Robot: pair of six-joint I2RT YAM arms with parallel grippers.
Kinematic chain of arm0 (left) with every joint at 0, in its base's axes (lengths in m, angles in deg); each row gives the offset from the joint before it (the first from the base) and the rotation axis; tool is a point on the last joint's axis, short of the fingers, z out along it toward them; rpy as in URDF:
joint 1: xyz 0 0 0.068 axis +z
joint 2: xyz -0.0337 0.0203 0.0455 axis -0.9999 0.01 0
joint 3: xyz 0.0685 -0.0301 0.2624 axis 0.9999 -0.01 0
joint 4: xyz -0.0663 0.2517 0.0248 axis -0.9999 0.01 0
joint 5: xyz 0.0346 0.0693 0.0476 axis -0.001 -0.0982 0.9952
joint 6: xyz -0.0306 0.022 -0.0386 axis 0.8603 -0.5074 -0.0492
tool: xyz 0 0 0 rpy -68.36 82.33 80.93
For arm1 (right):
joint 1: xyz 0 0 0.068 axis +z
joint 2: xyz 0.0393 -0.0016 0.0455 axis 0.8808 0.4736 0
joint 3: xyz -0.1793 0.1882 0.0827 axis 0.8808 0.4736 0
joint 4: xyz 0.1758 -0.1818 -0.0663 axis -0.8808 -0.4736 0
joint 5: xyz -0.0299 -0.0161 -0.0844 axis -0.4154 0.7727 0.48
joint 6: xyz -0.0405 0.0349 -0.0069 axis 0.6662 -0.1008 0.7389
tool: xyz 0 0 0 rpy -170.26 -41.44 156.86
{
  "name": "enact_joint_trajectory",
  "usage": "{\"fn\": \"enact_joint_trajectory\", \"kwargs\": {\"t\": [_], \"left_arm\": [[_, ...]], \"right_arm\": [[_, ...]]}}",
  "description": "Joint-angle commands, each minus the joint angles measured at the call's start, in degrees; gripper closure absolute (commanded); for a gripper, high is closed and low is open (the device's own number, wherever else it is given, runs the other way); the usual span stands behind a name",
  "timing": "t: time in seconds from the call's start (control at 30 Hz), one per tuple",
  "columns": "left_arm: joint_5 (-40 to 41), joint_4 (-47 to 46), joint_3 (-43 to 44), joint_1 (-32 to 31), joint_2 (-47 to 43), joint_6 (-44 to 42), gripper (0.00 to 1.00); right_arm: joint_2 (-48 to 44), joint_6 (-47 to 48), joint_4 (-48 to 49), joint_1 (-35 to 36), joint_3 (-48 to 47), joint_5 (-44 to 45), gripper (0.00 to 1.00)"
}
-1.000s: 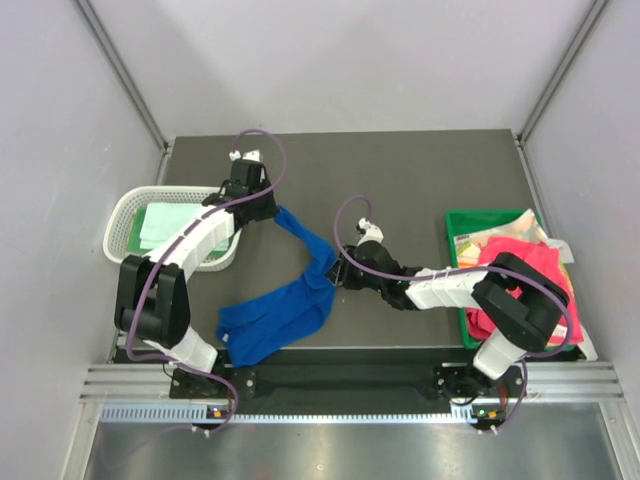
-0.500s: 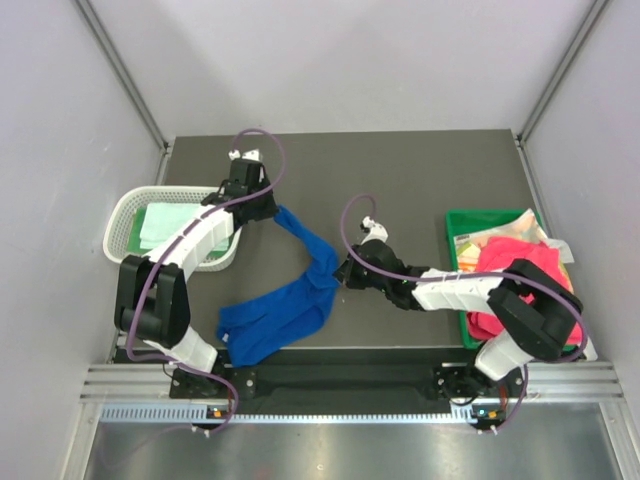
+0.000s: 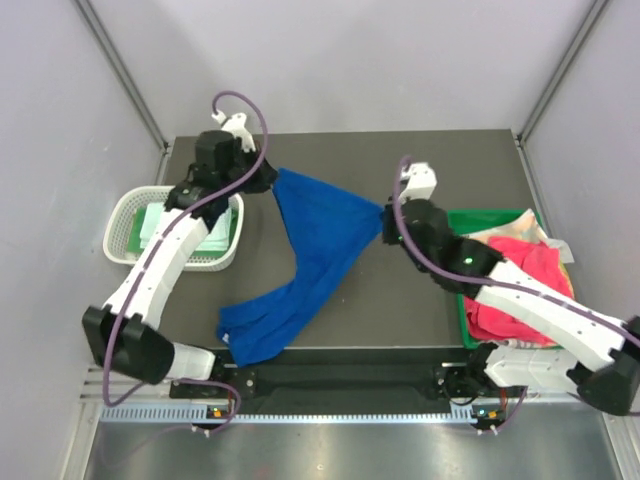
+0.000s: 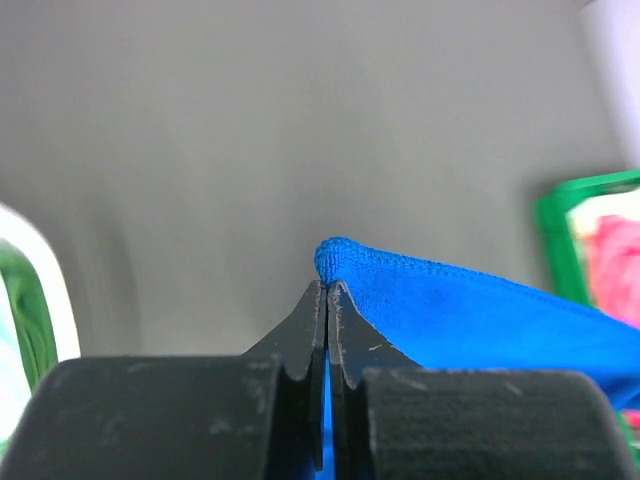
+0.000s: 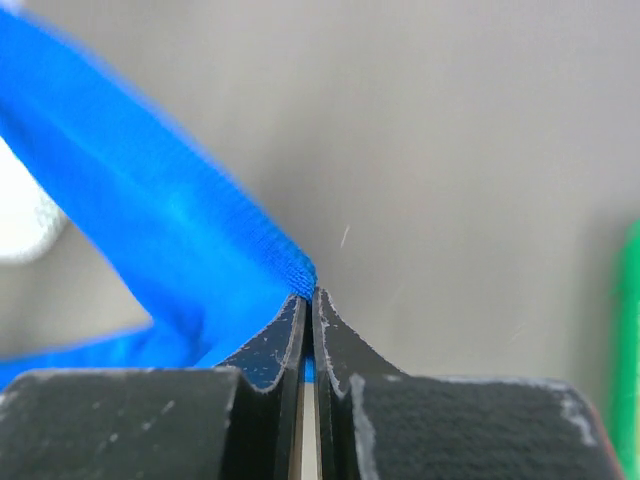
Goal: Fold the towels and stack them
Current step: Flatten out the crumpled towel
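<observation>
A royal blue towel (image 3: 322,235) hangs stretched between my two grippers above the dark table (image 3: 420,165), its lower end trailing on the table near the front edge. My left gripper (image 3: 270,176) is shut on one upper corner of the blue towel (image 4: 450,300). My right gripper (image 3: 384,215) is shut on the other upper corner of the blue towel (image 5: 170,230). Pale mint and green towels (image 3: 178,222) lie folded in the white basket (image 3: 125,212). A pink/red towel (image 3: 520,275) lies crumpled in the green bin (image 3: 462,222).
The white mesh basket stands at the table's left edge and the green plastic bin at its right edge. Grey walls close in the table at the back and both sides. A metal rail (image 3: 340,382) runs along the front.
The right gripper has shut on the blue towel's corner. Both arms have lifted and moved apart, spreading the upper edge of the towel off the table.
</observation>
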Motion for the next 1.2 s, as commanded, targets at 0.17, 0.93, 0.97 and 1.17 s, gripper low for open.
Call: {"fn": "enact_joint_trajectory", "kwargs": {"t": [0.17, 0.93, 0.97, 1.17], "left_arm": [[-12.9, -1.7, 14.2, -0.4, -14.8, -6.1, 1.0], [-23.6, -19.4, 28.6, -0.4, -24.5, 2.7, 1.0], [-24.0, -19.9, 28.7, -0.4, -24.6, 3.3, 1.0], [-25.9, -23.8, 28.4, -0.4, -26.6, 7.3, 1.0]], "right_arm": [[-10.1, 24.3, -4.6, 0.8, -19.2, 8.1, 1.0], [-17.1, 28.7, -6.3, 0.8, -46.6, -18.1, 1.0], [-17.7, 28.4, -6.2, 0.8, -46.7, -19.1, 1.0], [-20.3, 25.7, -5.1, 0.7, -47.6, -25.5, 1.0]]}}
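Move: Each hand already pinches a corner of the blue towel. Its middle sags about 12 cm back, 6 cm right and 18 cm below the left hand; from the right hand it is about 13 cm left, 1 cm back and 16 cm lower. The towel's trailing end lies on the table some 28 cm back, 7 cm left and 26 cm below the left hand. The white basket is 25 cm left and 6 cm back of that hand, 22 cm down; the green box is 31 cm right and 6 cm back of the right hand, 19 cm down. Keeping their pinches on the towel's two corners, both hands sweep it up high off the table, nearly 40 cm, fast at first and then easing. They also draw back towards the bases, the left about 25 cm and the right about 15, while the right hand goes some 10 cm to the right, widening the gap. Both wrists tip the fingers up from their downward slant and swing them inward towards each other. ##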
